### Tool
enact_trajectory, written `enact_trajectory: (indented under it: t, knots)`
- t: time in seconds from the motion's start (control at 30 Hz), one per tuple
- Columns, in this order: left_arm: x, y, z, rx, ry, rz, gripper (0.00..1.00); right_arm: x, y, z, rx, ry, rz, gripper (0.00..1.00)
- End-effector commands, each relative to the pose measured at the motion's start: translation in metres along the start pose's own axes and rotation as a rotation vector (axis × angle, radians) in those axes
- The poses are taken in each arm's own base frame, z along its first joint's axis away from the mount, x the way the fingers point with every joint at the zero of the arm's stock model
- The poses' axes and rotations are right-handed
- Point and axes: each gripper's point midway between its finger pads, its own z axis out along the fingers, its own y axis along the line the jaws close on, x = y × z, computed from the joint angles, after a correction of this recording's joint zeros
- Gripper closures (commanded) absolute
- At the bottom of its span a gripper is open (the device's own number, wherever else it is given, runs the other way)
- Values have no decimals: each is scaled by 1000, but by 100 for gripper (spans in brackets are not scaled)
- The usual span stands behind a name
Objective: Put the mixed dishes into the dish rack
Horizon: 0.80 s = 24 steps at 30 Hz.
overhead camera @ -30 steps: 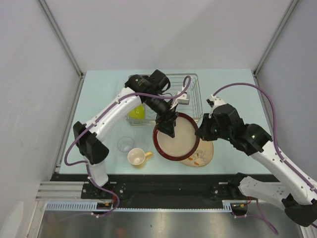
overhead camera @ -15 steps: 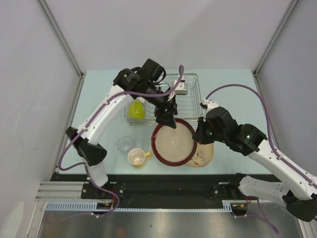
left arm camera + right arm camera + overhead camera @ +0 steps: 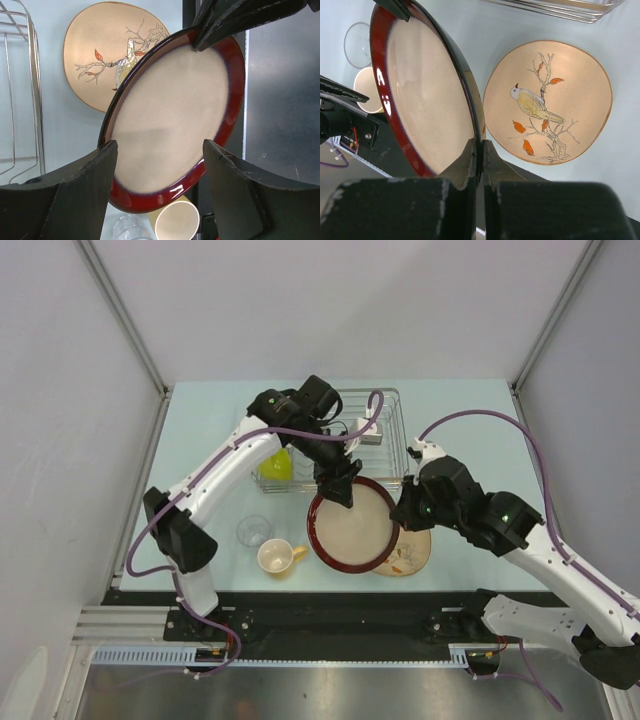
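Observation:
The dark-red-rimmed beige plate [image 3: 352, 527] is held tilted above the table, in front of the dish rack [image 3: 392, 430]. My right gripper [image 3: 404, 510] is shut on its right rim, as the right wrist view [image 3: 480, 150] shows edge-on. My left gripper [image 3: 338, 485] is open at the plate's far rim; its fingers [image 3: 75, 200] stand on either side of the rim without gripping it. The cream floral plate [image 3: 412, 555] lies flat on the table under the held plate. The lime-green bowl [image 3: 277, 465] sits in the rack's left end. The white bowl is hidden.
The tan-yellow mug [image 3: 275, 557] and the small clear glass [image 3: 252, 531] stand on the table left of the held plate, near the front edge. The left arm reaches over the rack. Grey walls close in the left, right and back.
My left gripper drew back toward the rack, then came down again at the plate's far rim. The plate stays in my right gripper and has shifted only slightly.

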Motion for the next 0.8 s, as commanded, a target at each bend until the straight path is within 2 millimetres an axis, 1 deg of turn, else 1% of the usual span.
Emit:
enact_trajectory:
  t: [0.0, 0.03, 0.1, 0.2, 0.23, 0.3, 0.33, 0.37, 0.43, 0.5, 0.6, 0.67, 0.77]
  knots:
    - [-20, 19, -7, -64, -59, 28, 25, -54, 38, -31, -160, -198, 69, 100]
    - [-23, 20, -10, -66, -67, 26, 25, -54, 38, -32, -161, -201, 69, 100]
    - [-23, 20, -10, -61, -66, 23, 25, -54, 38, -33, -164, -203, 69, 100]
    - [-21, 25, -8, -70, -61, 19, 26, -53, 39, -35, -170, -201, 74, 100]
    - [-25, 26, -10, -78, -73, 24, 26, -52, 38, -34, -166, -194, 78, 100]
    - [-30, 28, -16, -86, -90, 29, 26, -50, 38, -34, -165, -186, 78, 100]
    - [-39, 26, -24, -99, -107, 46, 26, -49, 38, -34, -163, -184, 77, 100]
    - [-41, 27, -26, -100, -113, 47, 26, -48, 39, -34, -164, -183, 78, 100]
    - [-50, 26, -36, -111, -134, 59, 26, -47, 38, -34, -161, -180, 75, 100]
    - [-52, 25, -40, -111, -141, 57, 26, -46, 39, -34, -161, -176, 73, 100]
    - [-46, 27, -37, -101, -130, 49, 26, -46, 42, -36, -172, -182, 71, 100]
    - [-36, 28, -28, -77, -108, 19, 26, -49, 43, -37, -178, -193, 72, 100]
    - [-27, 22, -20, -19, -95, -5, 26, -51, 44, -39, -187, -207, 73, 100]
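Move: The red-rimmed plate is already gripped by its edge in the right hand, its middle about 9 cm left, 2 cm ahead and 3 cm below. From the open left hand that plate's middle lies roughly 5 cm back, 3 cm right and 4 cm lower. The bird plate lies on the table some 5 cm ahead, 5 cm right and 18 cm below the right hand. Counted from the left hand, the dish rack's middle is about 20 cm ahead, 2 cm left and 18 cm below. The right hand keeps its pinch on the red-rimmed plate's edge, nearly still, easing back only about 1 cm. Fingers still wide open, the left hand draws away from that plate, creeping forward at first, then quicker forward and up towards the rack side, about 5 cm in all, with only a slight wrist turn. ##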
